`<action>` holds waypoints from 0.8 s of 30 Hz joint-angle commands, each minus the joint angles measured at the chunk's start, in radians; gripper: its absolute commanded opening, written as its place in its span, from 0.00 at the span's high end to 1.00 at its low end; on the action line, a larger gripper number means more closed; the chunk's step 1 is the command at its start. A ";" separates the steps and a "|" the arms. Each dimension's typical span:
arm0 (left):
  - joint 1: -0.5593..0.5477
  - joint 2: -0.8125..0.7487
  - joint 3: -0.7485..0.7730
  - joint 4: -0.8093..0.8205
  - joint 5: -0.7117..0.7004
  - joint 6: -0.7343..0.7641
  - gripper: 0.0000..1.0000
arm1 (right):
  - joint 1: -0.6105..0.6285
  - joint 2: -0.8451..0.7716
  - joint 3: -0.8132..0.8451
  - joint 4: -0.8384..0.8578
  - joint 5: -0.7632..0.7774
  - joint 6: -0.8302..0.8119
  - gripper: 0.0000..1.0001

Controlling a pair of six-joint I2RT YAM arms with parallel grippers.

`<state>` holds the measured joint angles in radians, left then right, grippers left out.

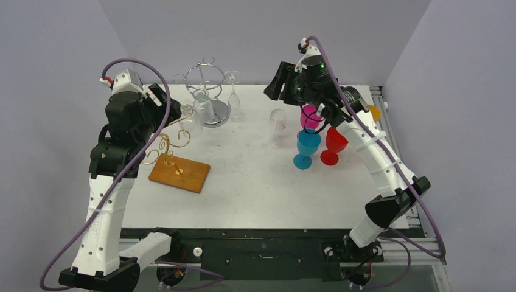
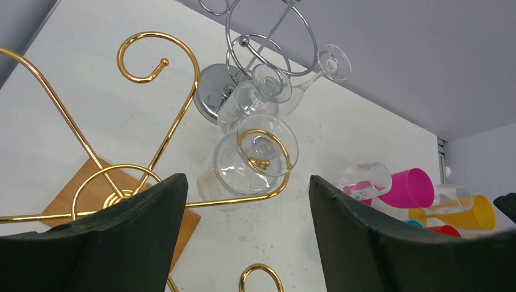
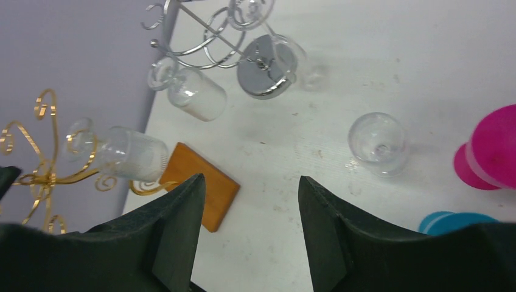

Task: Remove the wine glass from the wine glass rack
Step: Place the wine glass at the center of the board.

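A clear wine glass (image 2: 252, 159) hangs upside down from a curl of the gold wire rack (image 2: 159, 91), which stands on a wooden base (image 1: 180, 174). My left gripper (image 2: 244, 182) is open, and the glass sits just beyond its fingertips, not between them. From above, the left gripper (image 1: 168, 107) is beside that glass (image 1: 190, 120). My right gripper (image 1: 277, 83) is open and empty, high over the table's middle back. In the right wrist view the right gripper (image 3: 250, 179) faces bare table, with the hung glass (image 3: 132, 153) far to its left.
A chrome rack (image 1: 207, 91) at the back carries more clear glasses (image 3: 195, 94). One clear glass (image 1: 278, 125) stands alone mid-table. Blue (image 1: 306, 147), red (image 1: 333, 146), pink (image 1: 311, 115) and yellow (image 1: 374, 113) glasses cluster at the right under the right arm.
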<state>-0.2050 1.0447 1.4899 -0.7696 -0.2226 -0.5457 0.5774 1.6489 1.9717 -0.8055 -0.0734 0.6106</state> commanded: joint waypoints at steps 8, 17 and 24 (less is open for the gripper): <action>0.238 0.061 -0.017 0.140 0.342 -0.225 0.51 | 0.047 -0.037 -0.095 0.303 -0.174 0.192 0.47; 0.253 0.101 -0.063 0.184 0.389 -0.276 0.58 | 0.047 -0.073 -0.155 0.337 -0.177 0.201 0.47; 0.253 0.120 -0.082 0.209 0.373 -0.282 0.60 | 0.043 -0.092 -0.176 0.340 -0.175 0.194 0.47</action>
<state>0.0410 1.1606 1.4075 -0.6361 0.1394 -0.8112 0.6228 1.6188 1.8000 -0.5198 -0.2386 0.8021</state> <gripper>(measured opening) 0.409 0.531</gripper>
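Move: The wine glass still on the gold rack hangs by its foot, which is about 9 cm ahead of the left hand, 3 cm to its right and 7 cm below. The gold rack's hub is about 2 cm ahead, 4 cm left and 10 cm below; the chrome rack is some 24 cm ahead, 11 cm right and 22 cm below. From the right hand the foot is roughly 28 cm left, level ahead and 6 cm lower, the standing clear glass 6 cm ahead and 25 cm below. No touch can be seen yet: the left hand reaches about 5 cm forward and 3 cm down towards the hanging glass's foot, rolling some 20 degrees so its left side drops, while its fingers narrow from nearly three-quarters to under half open. The empty right hand swings about 5 cm left towards the gold rack, rises a little then sinks back, rolling its left side up, fingers staying half open. ##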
